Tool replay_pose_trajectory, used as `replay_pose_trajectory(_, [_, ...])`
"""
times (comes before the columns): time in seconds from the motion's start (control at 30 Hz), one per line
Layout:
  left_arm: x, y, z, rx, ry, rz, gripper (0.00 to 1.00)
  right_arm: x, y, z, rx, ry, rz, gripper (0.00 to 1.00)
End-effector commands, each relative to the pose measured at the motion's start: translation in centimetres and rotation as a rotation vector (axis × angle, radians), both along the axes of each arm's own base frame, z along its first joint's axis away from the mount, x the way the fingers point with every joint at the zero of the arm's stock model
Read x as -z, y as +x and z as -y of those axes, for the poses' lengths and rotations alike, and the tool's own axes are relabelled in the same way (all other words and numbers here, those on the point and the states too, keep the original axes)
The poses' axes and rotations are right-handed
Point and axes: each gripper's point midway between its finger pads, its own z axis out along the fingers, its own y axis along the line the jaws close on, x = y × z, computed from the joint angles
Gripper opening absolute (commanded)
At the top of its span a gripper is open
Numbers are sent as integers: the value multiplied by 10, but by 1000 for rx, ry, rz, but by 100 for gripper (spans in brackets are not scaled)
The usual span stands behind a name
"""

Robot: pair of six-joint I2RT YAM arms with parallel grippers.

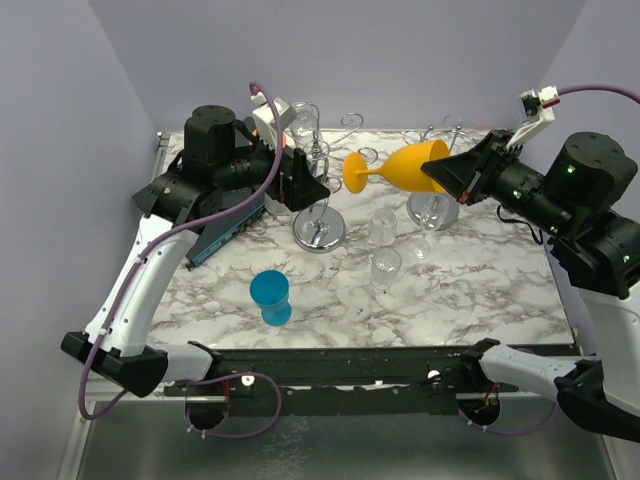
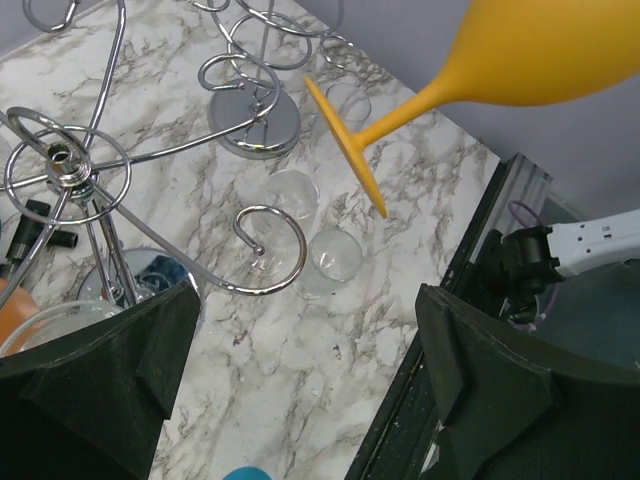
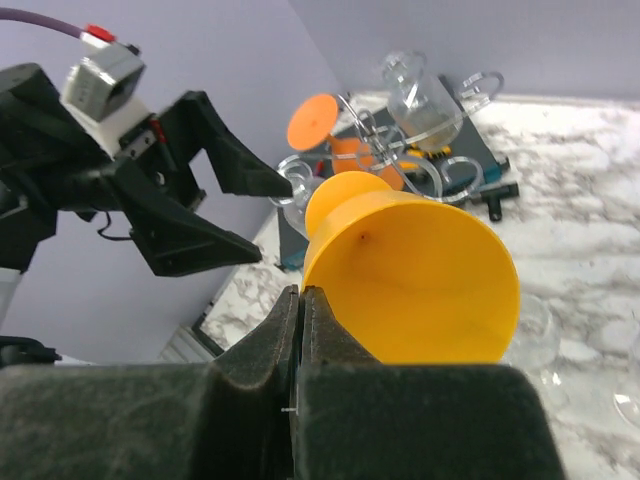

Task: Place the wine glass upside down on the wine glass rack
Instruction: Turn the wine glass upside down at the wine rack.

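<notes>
A yellow-orange wine glass (image 1: 405, 165) lies level in the air above the table's back middle, with its foot pointing left. My right gripper (image 1: 445, 172) is shut on its rim, one finger inside the bowl; this shows in the right wrist view (image 3: 301, 292), with the glass bowl (image 3: 420, 280) right next to the jaws. My left gripper (image 1: 305, 183) is open and empty beside the left chrome rack (image 1: 320, 235). In the left wrist view my left gripper (image 2: 305, 300) hangs above the table, with the rack's hooks (image 2: 60, 155) to the left and the glass (image 2: 540, 50) at the upper right.
A second chrome rack (image 1: 432, 210) stands under the held glass. Two small clear glasses (image 1: 383, 227) (image 1: 386, 268) and a blue cup (image 1: 270, 297) stand on the marble. An orange glass (image 1: 262, 120) and a clear glass (image 1: 300, 120) are at the back left. A dark tray (image 1: 225, 235) lies under the left arm.
</notes>
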Motion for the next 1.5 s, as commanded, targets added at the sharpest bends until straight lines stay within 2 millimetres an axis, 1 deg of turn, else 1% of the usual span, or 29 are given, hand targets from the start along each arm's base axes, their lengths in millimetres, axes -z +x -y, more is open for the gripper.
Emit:
replay_pose_trajectory(0.0, [-28,-3,12,60,-76,-1,99,-40,9,-17,-60,101,163,0])
replay_pose_trajectory(0.1, [-33,1,16,65,-92,-5,99,-42,17,-24,-72,118,187,0])
replay_pose_trajectory(0.3, [-33,11,19,60,-89,11,99,-52,20,-32,-103,169,234,0])
replay_pose_trajectory(0.53, [-37,28,17,7,-69,82,98,-46,17,-40,-148,188,212,0])
replay_pose_trajectory(0.77, [-48,39,18,-7,-66,140,92,-34,11,-45,-186,210,181,0])
replay_pose_trajectory(0.8, [-49,38,18,5,-63,153,87,-33,11,-45,-188,215,178,0])
replay_pose_trajectory(0.83, [-50,36,19,22,-61,165,76,-31,10,-45,-191,217,175,0])
replay_pose_trajectory(0.9, [-50,34,20,39,-60,173,49,-29,8,-45,-196,229,176,0])
replay_pose_trajectory(0.93, [-49,33,20,45,-58,174,27,-27,8,-46,-200,231,175,0])
replay_pose_trajectory(0.97, [-50,33,20,45,-56,180,15,-26,7,-46,-204,234,175,0])
replay_pose_trajectory(1.0, [-50,33,19,42,-54,187,6,-24,7,-47,-207,235,171,0])
replay_pose_trajectory(1.03, [-52,35,18,29,-52,194,1,-23,5,-47,-212,238,172,0])
replay_pose_trajectory(1.13, [-60,37,14,6,-46,233,0,-19,2,-47,-223,239,168,1])
replay_pose_trajectory(1.2, [-68,37,11,-4,-41,271,0,-14,0,-47,-228,230,157,19])
replay_pose_trajectory(1.23, [-73,37,9,-6,-40,295,0,-10,-1,-46,-229,218,151,34])
replay_pose_trajectory(1.3, [-83,36,7,2,-23,368,0,-1,-3,-43,-218,193,131,59])
replay_pose_trajectory(1.37, [-93,33,3,15,-3,453,0,6,-6,-37,-199,151,114,74])
replay_pose_trajectory(1.47, [-106,26,-2,43,32,595,0,12,-13,-24,-160,89,96,88])
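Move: Ahead of the open left hand by about 5 cm, 8 cm to its right and nearly at its height, is the foot of the yellow wine glass. The rack's nearest curl is roughly 5 cm ahead, 3 cm right and 9 cm below that hand; the rack's hub is straight ahead some 12 cm and 7 cm lower. The right hand holds the glass by its rim, with the foot about 6 cm ahead, 11 cm left and 6 cm lower. Handing the glass across: the left hand rises about 7 cm and goes 5 cm forward, easing slightly right at first, and shuts on the edge of the foot, then keeps lifting while rolling some 20 degrees. The right hand carries the glass left about 5 cm, first arcing forward and up, then back and down, turning slightly counter-clockwise; it then opens, lets go of the rim and eases back right. ##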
